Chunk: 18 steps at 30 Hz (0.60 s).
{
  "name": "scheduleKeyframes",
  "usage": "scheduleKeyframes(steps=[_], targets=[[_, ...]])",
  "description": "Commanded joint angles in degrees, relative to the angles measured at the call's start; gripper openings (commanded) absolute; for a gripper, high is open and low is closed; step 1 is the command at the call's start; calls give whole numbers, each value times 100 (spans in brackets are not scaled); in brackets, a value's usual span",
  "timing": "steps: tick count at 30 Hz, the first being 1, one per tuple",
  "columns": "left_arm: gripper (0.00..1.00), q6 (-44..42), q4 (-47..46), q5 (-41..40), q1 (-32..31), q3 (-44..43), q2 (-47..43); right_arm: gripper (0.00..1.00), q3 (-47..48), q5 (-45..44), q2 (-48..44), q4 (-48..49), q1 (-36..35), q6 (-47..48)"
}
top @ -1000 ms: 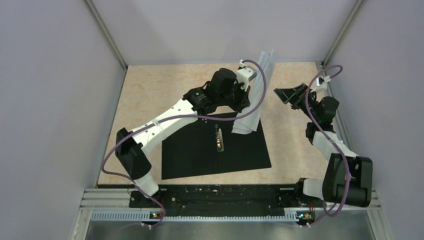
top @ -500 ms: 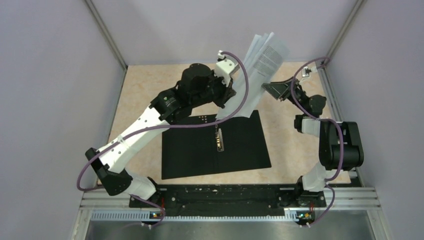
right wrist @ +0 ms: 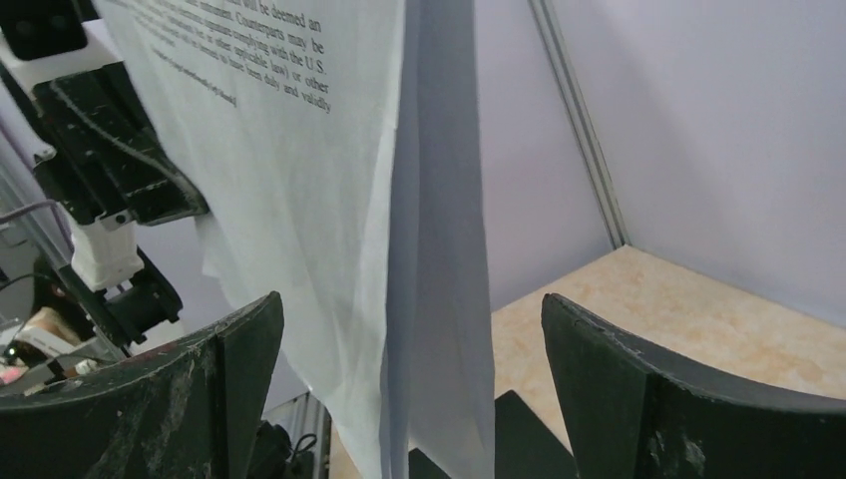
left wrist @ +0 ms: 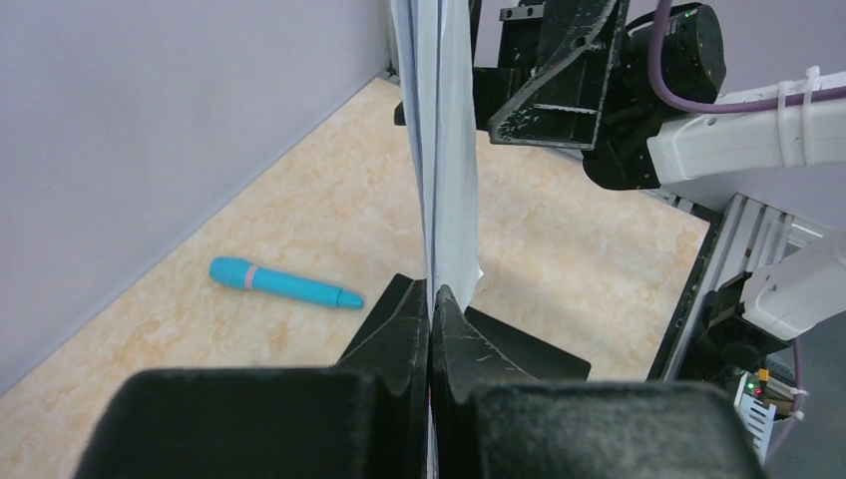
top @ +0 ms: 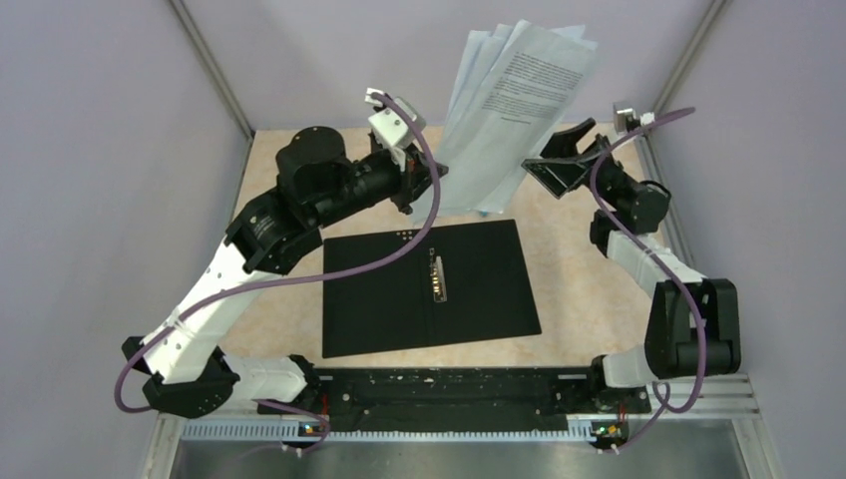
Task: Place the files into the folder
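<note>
The files (top: 514,100) are white printed sheets held upright in the air above the back of the table. My left gripper (top: 431,180) is shut on their lower edge; in the left wrist view the sheets (left wrist: 444,150) rise edge-on from the shut left gripper (left wrist: 430,294). The folder (top: 429,289) lies open and flat on the table, black inside up, with a metal clip (top: 438,276) along its spine. My right gripper (top: 552,160) stands open beside the sheets. In the right wrist view the files (right wrist: 329,200) hang between its spread fingers (right wrist: 410,299), not pinched.
A blue pen-like stick (left wrist: 284,282) lies on the beige table near the back wall, seen clearly only in the left wrist view. Grey walls close in the table on three sides. The folder's corner (left wrist: 519,349) lies below the hanging sheets.
My left arm has swung up and leftward, lifting the files off the folder and high into the air. The right gripper has moved toward the sheets, still open.
</note>
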State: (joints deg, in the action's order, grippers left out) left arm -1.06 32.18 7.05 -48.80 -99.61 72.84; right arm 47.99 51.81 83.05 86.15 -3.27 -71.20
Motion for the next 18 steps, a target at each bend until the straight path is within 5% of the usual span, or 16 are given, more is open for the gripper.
scheduleKeyframes(steps=[1,18], targets=[[0,1,-212,160,2,-150,-247,99,323,124,-611,860,-111,57],[0,228,-826,407,-1,297,-932,99,640,86,-1798,-1571,-295,1504]])
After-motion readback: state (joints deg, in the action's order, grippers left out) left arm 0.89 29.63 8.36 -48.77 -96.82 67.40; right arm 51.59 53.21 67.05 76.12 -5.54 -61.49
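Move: My left hand still pinches the stack of files by a corner; their middle is some 11 cm to its right, 7 cm ahead and slightly above. From my open right hand they lie about 9 cm to the left, level fore and aft, and 9 cm up, with my left gripper 20 cm left, 7 cm back and 6 cm higher. The open folder is nearly straight below my left hand, about 45 cm down and 2 cm back. I bring my right hand back and up in equal parts, about 11 cm in all, along the free right side of the files with its open fingers astride their edge, tipping some 20 degrees so the fingertips point more upward, and then it eases to a stop. My left hand keeps its pinch and draws a few centimetres back, left and up. ##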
